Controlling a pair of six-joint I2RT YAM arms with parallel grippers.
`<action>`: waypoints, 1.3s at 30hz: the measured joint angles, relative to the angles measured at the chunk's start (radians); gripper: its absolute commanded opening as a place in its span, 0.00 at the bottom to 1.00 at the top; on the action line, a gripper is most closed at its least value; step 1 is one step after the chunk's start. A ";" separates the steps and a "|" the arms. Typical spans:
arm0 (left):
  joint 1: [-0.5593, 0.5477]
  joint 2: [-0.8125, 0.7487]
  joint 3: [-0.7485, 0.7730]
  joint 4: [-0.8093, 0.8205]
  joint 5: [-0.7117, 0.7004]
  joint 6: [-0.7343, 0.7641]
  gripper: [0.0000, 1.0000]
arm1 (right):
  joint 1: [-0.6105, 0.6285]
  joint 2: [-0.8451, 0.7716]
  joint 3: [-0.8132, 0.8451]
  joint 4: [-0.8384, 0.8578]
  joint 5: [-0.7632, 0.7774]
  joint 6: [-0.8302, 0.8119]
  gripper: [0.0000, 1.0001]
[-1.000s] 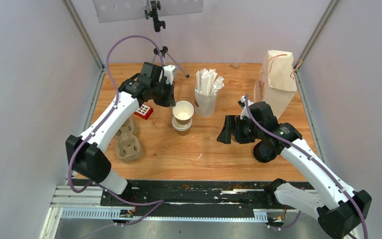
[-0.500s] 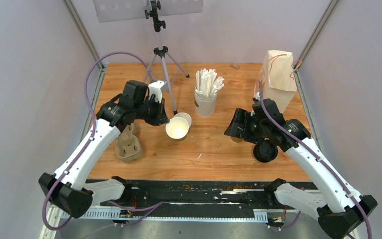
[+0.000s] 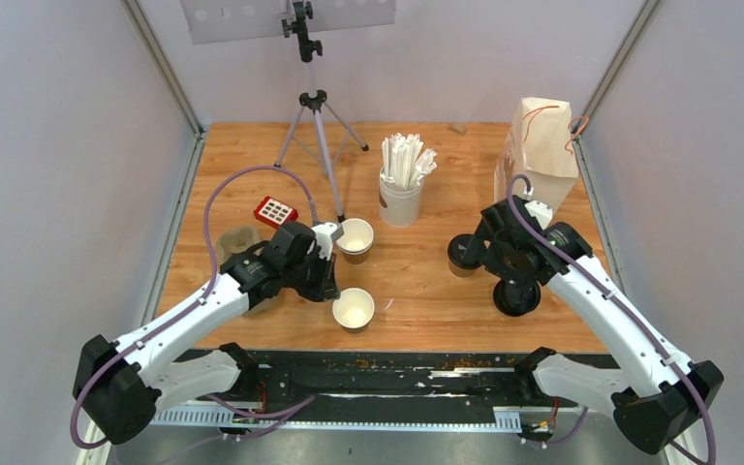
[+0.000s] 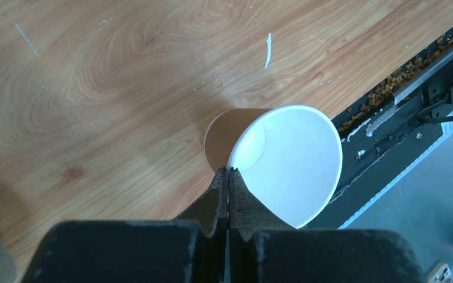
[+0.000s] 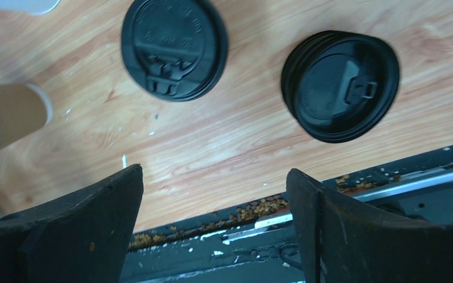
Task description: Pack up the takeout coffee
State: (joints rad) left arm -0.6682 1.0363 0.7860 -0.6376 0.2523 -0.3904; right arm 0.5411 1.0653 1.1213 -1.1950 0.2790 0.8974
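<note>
My left gripper [image 4: 228, 171] is shut on the rim of a paper coffee cup [image 4: 283, 165], brown outside, white inside, open-topped. The cup [image 3: 354, 310] hangs tilted, low over the wood near the table's front edge, with the left gripper [image 3: 332, 283] at its left. A second open cup [image 3: 356, 239] stands behind it. My right gripper [image 5: 213, 171] is open and holds nothing. A single black lid [image 5: 174, 47] sits on a brown cup and a pile of black lids [image 5: 340, 85] lies on the wood just ahead of it. From above, the right gripper [image 3: 463, 254] hovers left of the lid pile [image 3: 516, 295].
A white cup of wrapped straws [image 3: 402, 184] stands at the back centre, a brown paper bag [image 3: 540, 160] at the back right. A cardboard cup carrier [image 3: 239, 242] lies partly under my left arm. A red keypad [image 3: 275, 210] and a tripod [image 3: 315, 126] stand behind.
My left gripper lifted the top cup off the stacked pair and carried it toward the table's front edge. My right gripper shifted a little rightward, closer to the lids, staying open.
</note>
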 measured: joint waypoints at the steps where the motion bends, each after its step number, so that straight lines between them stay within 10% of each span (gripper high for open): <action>1: -0.003 0.000 -0.023 0.029 0.000 -0.010 0.00 | 0.000 0.004 0.001 -0.006 0.029 0.011 0.87; 8: -0.017 0.003 -0.080 0.149 0.000 -0.043 0.03 | -0.045 0.034 -0.026 0.010 0.140 0.027 0.53; 18: -0.019 -0.021 -0.179 0.292 0.020 -0.098 0.16 | -0.200 0.073 -0.168 0.146 0.119 -0.034 0.51; 34: -0.020 -0.057 -0.034 0.171 0.018 -0.045 0.99 | -0.389 0.015 -0.285 0.304 0.019 -0.024 0.41; 39: -0.020 -0.093 0.090 0.063 0.006 0.032 1.00 | -0.402 -0.008 -0.319 0.306 0.005 0.010 0.39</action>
State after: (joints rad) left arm -0.6880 0.9428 0.8757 -0.5747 0.2588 -0.3580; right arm 0.1390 1.0573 0.8028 -0.8894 0.2840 0.9077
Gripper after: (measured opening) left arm 0.995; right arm 0.404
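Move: Pinched by its rim in the left fingers, a paper cup hangs just above the table, its middle about 3 cm right, 2 back and 4 below the hand. The spare cups stand 13 cm ahead and 3 right, the cup carrier 10 ahead and 19 left. For the open right hand, the black lids lie about 10 cm right, 2 ahead and 15 below; the lidded cup is 8 ahead, level sideways, and the paper bag 19 ahead, 10 right. Lowering the held cup a couple of centimetres and easing it about 2 cm right onto the table, the left hand then spreads its fingers wide off the rim and climbs about 9 cm straight above it. Meanwhile the right hand sweeps right and down, some 8 cm each, with a little forward, to the stack of black lids, turning about 25 degrees clockwise and narrowing its wide-open fingers to under half. ##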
